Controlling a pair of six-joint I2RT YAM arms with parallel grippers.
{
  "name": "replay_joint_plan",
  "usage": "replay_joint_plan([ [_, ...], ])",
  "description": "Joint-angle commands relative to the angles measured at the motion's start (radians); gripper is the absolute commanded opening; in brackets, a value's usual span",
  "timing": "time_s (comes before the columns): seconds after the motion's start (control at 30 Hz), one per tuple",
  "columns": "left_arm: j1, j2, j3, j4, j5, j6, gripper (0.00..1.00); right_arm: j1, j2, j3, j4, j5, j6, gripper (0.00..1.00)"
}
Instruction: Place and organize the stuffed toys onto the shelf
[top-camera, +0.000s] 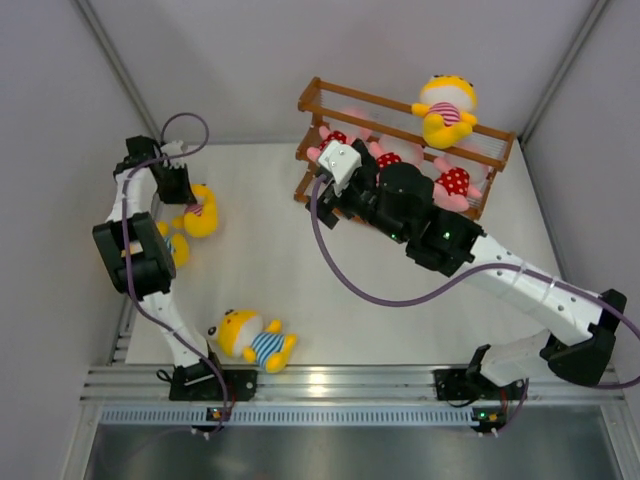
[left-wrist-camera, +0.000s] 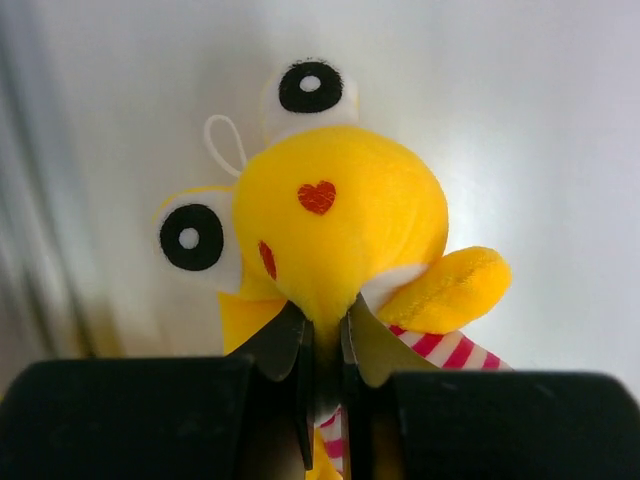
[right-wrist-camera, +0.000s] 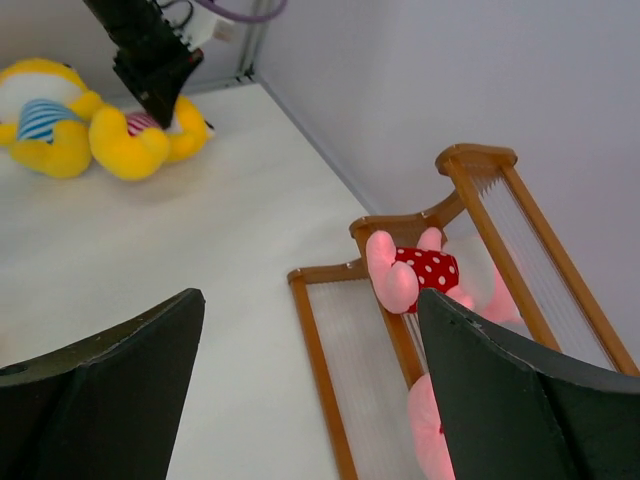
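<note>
My left gripper (left-wrist-camera: 325, 325) is shut on a fold of a yellow stuffed toy in a pink-striped shirt (left-wrist-camera: 335, 220), which lies at the table's far left (top-camera: 201, 216). A blue-striped yellow toy (right-wrist-camera: 40, 115) lies right beside it, half under the left arm. Another blue-striped toy (top-camera: 255, 342) rests near the front edge. The brown shelf (top-camera: 312, 100) stands at the back. A pink-striped yellow toy (top-camera: 446, 108) sits on its top tier and pink red-dotted toys (top-camera: 452, 182) on a lower tier. My right gripper (right-wrist-camera: 310, 295) hangs open and empty by the shelf's left end, close to one pink toy (right-wrist-camera: 410, 268).
Grey walls close in the table at the back and on both sides. The right arm (top-camera: 500, 270) stretches diagonally from its base to the shelf, its purple cable (top-camera: 345, 280) looping over the table's middle. The metal rail (top-camera: 350, 385) runs along the near edge.
</note>
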Motion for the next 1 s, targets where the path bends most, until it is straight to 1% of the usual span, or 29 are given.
replay_joint_plan([
  [0.0, -0.086, -0.189, -0.127, -0.006, 0.165, 0.071, 0.00, -0.002, -0.043, 0.044, -0.033, -0.101, 0.044, 0.88],
  [0.03, -0.126, -0.204, -0.163, -0.006, 0.136, 0.088, 0.00, -0.003, -0.045, 0.044, -0.034, -0.101, 0.044, 0.88],
  [0.07, -0.143, -0.229, -0.179, -0.006, 0.128, 0.087, 0.00, -0.003, -0.045, 0.044, -0.045, -0.100, 0.045, 0.88],
  [0.17, -0.181, -0.280, -0.234, -0.015, 0.171, 0.070, 0.00, -0.005, -0.057, 0.047, -0.050, -0.121, 0.074, 0.88],
  [0.23, -0.212, -0.355, -0.262, -0.044, 0.186, 0.077, 0.00, -0.003, -0.071, 0.044, -0.056, -0.144, 0.091, 0.88],
  [0.27, -0.226, -0.417, -0.268, -0.052, 0.186, 0.083, 0.00, -0.005, -0.078, 0.044, -0.059, -0.149, 0.093, 0.88],
  [0.37, -0.288, -0.502, -0.279, -0.113, 0.207, 0.106, 0.00, -0.003, -0.082, 0.054, -0.080, -0.163, 0.093, 0.88],
  [0.43, -0.334, -0.571, -0.273, -0.144, 0.224, 0.114, 0.00, -0.005, -0.063, 0.057, -0.109, -0.207, 0.084, 0.87],
  [0.47, -0.344, -0.586, -0.263, -0.179, 0.250, 0.114, 0.00, -0.005, -0.057, 0.057, -0.115, -0.273, 0.079, 0.87],
  [0.5, -0.344, -0.602, -0.259, -0.193, 0.267, 0.113, 0.00, -0.003, -0.049, 0.055, -0.120, -0.304, 0.073, 0.86],
  [0.53, -0.379, -0.620, -0.250, -0.215, 0.287, 0.110, 0.00, -0.003, -0.036, 0.054, -0.126, -0.336, 0.070, 0.85],
  [0.57, -0.382, -0.625, -0.228, -0.253, 0.316, 0.104, 0.00, -0.003, -0.031, 0.051, -0.122, -0.377, 0.067, 0.85],
  [0.63, -0.391, -0.626, -0.208, -0.285, 0.332, 0.084, 0.00, 0.003, 0.001, 0.051, -0.097, -0.399, 0.062, 0.85],
  [0.83, -0.413, -0.639, -0.177, -0.290, 0.303, 0.015, 0.00, 0.056, 0.138, 0.126, -0.080, -0.365, 0.030, 0.85],
  [0.87, -0.414, -0.640, -0.174, -0.290, 0.301, 0.011, 0.00, 0.058, 0.150, 0.127, -0.044, -0.361, 0.033, 0.85],
  [0.97, -0.421, -0.642, -0.167, -0.290, 0.303, 0.002, 0.00, 0.058, 0.201, 0.150, -0.008, -0.393, 0.035, 0.86],
])
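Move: The right gripper, open and empty, waits some 40 cm to the right of the left hand, about 20 cm back and 29 cm higher. The left hand already holds the red-striped yellow toy, whose middle lies some 17 cm ahead, 34 cm left and 31 cm below the right hand. A blue-striped toy lies about 13 cm behind the left hand, 2 cm left and 6 cm lower. Left hand keeps its pinch, swinging the toy 24 cm right, up and back towards the open, left-sinking right gripper. ##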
